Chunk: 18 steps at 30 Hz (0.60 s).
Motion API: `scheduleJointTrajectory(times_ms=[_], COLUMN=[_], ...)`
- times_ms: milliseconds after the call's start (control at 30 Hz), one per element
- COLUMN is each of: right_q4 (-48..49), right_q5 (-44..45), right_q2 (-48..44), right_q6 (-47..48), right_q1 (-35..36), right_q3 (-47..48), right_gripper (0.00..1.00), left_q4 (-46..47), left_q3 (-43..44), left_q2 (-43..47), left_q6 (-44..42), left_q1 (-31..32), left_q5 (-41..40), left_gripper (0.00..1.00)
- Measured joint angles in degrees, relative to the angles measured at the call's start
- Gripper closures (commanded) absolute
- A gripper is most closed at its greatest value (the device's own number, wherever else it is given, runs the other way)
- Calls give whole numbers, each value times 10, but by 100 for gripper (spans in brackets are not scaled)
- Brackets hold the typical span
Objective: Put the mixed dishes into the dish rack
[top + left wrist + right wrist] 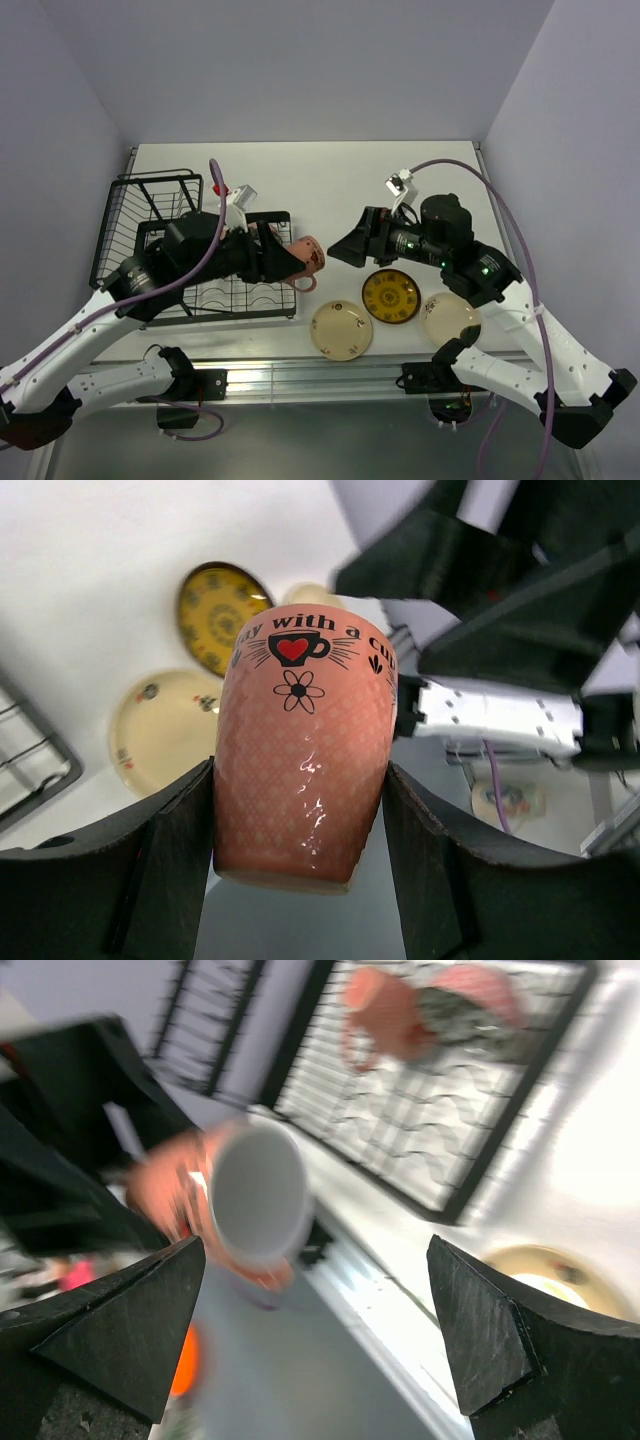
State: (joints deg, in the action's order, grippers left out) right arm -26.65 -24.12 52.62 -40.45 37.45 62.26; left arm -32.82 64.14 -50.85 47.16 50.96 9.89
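My left gripper [290,258] is shut on a pinkish-orange mug [306,256], held on its side in the air just right of the black dish rack [150,205]. In the left wrist view the mug [305,730] sits between both fingers [170,860]. Facing it, my right gripper [345,248] stands open and empty; its wrist view shows the mug's [255,1195] mouth, blurred, beyond wide jaws. A second mug [385,1010] and a dark bowl [460,1015] lie in the rack [420,1130]. The mustard-yellow plate [390,296] and two cream plates [341,330] [451,318] lie on the table.
White walls close in the table on the left, back and right. The rack's raised cage end [135,195] stands at the far left. A metal rail [330,375] runs along the near edge by the arm bases.
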Motion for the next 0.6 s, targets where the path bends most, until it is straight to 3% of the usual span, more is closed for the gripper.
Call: scheduleJointTrajectory(times_ms=[200, 467, 600], right_q4=[-68, -103, -104], right_q5=[129, 393, 525], right_q2=[-52, -31, 26], right_q6=[77, 123, 133], right_q1=[51, 319, 400], right_q3=[0, 4, 5], right_gripper=[18, 20, 24], left_q4=[-107, -203, -234], left_q3=[95, 198, 224], left_q2=[-81, -186, -227], left_q6=[61, 111, 138], left_q1=[-27, -65, -74], left_q5=[-60, -71, -68], left_gripper=[100, 100, 100])
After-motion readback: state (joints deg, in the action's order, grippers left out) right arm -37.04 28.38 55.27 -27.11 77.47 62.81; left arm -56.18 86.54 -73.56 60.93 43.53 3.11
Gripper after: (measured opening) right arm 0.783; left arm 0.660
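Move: The dish rack's broad lower tier is centred about 9 cm ahead of the left hand, 21 cm to its left and 28 cm below; in it the racked pink mug stands 12 cm ahead and 19 cm left, the patterned bowl 16 cm ahead and 9 cm left. From the empty right hand, the near cream plate is 10 cm back, 1 cm left and 32 cm below; the yellow plate 1 cm back, 12 cm right. The pink mug stays pinched in the left fingers and is carried some 7 cm forward, later sinking about 3 cm towards the rack, while the hand turns counter-clockwise and tips its fingers down. The open right hand first slips a little right, then swings back left while drawing back about 5 cm and sinking about as far towards the near cream plate, tipping its fingers down some 30 degrees and narrowing them slightly. ##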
